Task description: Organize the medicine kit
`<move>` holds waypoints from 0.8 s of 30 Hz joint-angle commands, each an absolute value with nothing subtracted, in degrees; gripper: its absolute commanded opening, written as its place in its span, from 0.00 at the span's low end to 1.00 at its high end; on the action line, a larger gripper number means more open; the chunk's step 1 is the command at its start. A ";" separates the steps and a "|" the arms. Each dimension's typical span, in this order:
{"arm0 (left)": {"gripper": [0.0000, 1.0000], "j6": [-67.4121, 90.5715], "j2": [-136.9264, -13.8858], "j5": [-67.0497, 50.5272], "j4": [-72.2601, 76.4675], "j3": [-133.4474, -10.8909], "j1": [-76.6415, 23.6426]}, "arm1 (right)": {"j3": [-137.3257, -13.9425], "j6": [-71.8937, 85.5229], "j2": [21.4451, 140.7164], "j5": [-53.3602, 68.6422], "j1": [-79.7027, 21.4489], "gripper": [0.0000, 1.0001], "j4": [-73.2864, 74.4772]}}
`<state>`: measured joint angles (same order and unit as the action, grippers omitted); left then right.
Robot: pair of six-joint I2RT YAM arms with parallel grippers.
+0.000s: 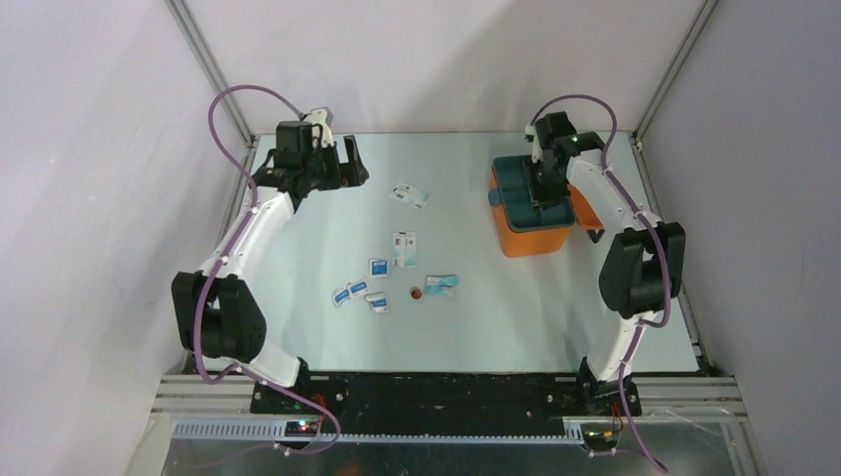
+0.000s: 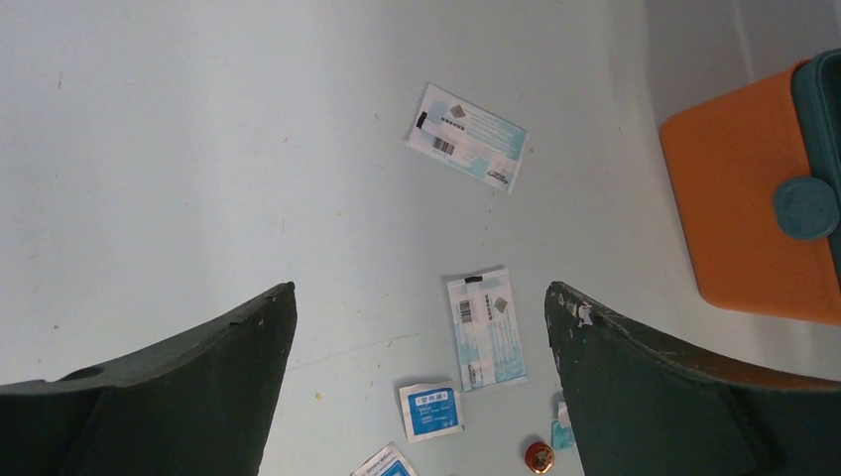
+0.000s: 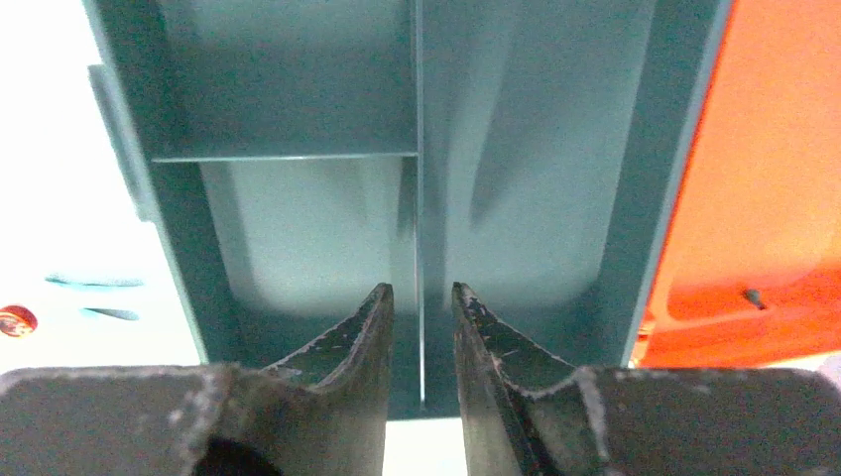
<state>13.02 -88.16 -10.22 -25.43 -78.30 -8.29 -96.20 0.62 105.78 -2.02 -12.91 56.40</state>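
Note:
The medicine kit (image 1: 531, 236) is an orange box at the back right. A teal divided tray (image 1: 516, 183) sits in its top, and its orange lid (image 1: 587, 213) hangs open to the right. My right gripper (image 1: 547, 193) reaches down into the tray (image 3: 298, 228). In the right wrist view its gripper (image 3: 421, 288) is open a little. The fingertips stand on either side of the thin divider wall (image 3: 419, 149) without touching it. My left gripper (image 1: 335, 167) hovers wide open at the back left, holding nothing (image 2: 421, 288).
Loose on the table lie long white-and-blue packets (image 1: 410, 194) (image 1: 404, 248), small blue sachets (image 1: 378, 266) (image 1: 349, 292), a teal-tinted packet (image 1: 441, 284) and a small red tin (image 1: 416, 293). The left wrist view shows the packets (image 2: 466, 137) (image 2: 486, 327) and the kit's orange side (image 2: 744, 218).

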 commanded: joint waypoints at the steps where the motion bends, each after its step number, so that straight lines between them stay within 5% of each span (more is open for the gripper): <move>1: 1.00 12.93 -86.26 -9.39 -23.57 -77.59 -8.36 | -104.56 0.27 105.81 -0.78 -13.38 0.34 59.44; 8: 1.00 12.92 -87.29 -9.69 -23.36 -77.98 -8.37 | -109.96 -1.32 105.59 1.57 -14.17 0.38 57.65; 14: 1.00 12.58 -88.16 -10.26 -23.36 -78.76 -8.68 | -114.32 -7.30 111.24 2.22 -15.90 0.27 54.30; 24: 1.00 12.74 -86.20 -9.14 -23.16 -76.99 -8.77 | -116.85 -8.94 115.45 3.74 -19.21 0.50 55.39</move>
<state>13.02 -88.20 -10.11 -24.77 -77.56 -8.36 -114.98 -7.44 115.72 2.44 -18.06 55.48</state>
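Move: Over the near half of the tray, the right hand has its slightly open fingers astride the lengthwise divider. The tray's far left corner lies roughly 8 cm ahead, 8 cm left and 1 cm lower; the tray's middle is about 2 cm ahead, 2 cm left. The latch disc sits some 9 cm left and 2 cm ahead. From the left hand, that corner is about 27 cm right, 4 cm ahead and 9 cm below. Lifting its fingers clear of the tray's divider, the right hand rises about 6 cm while going forward, then swings left towards the tray's far left corner and sinks some 3 cm. It tips its fingers up a little forward, turns about 15 degrees counter-clockwise and opens them to about half, ending above the far part of the left rim. ##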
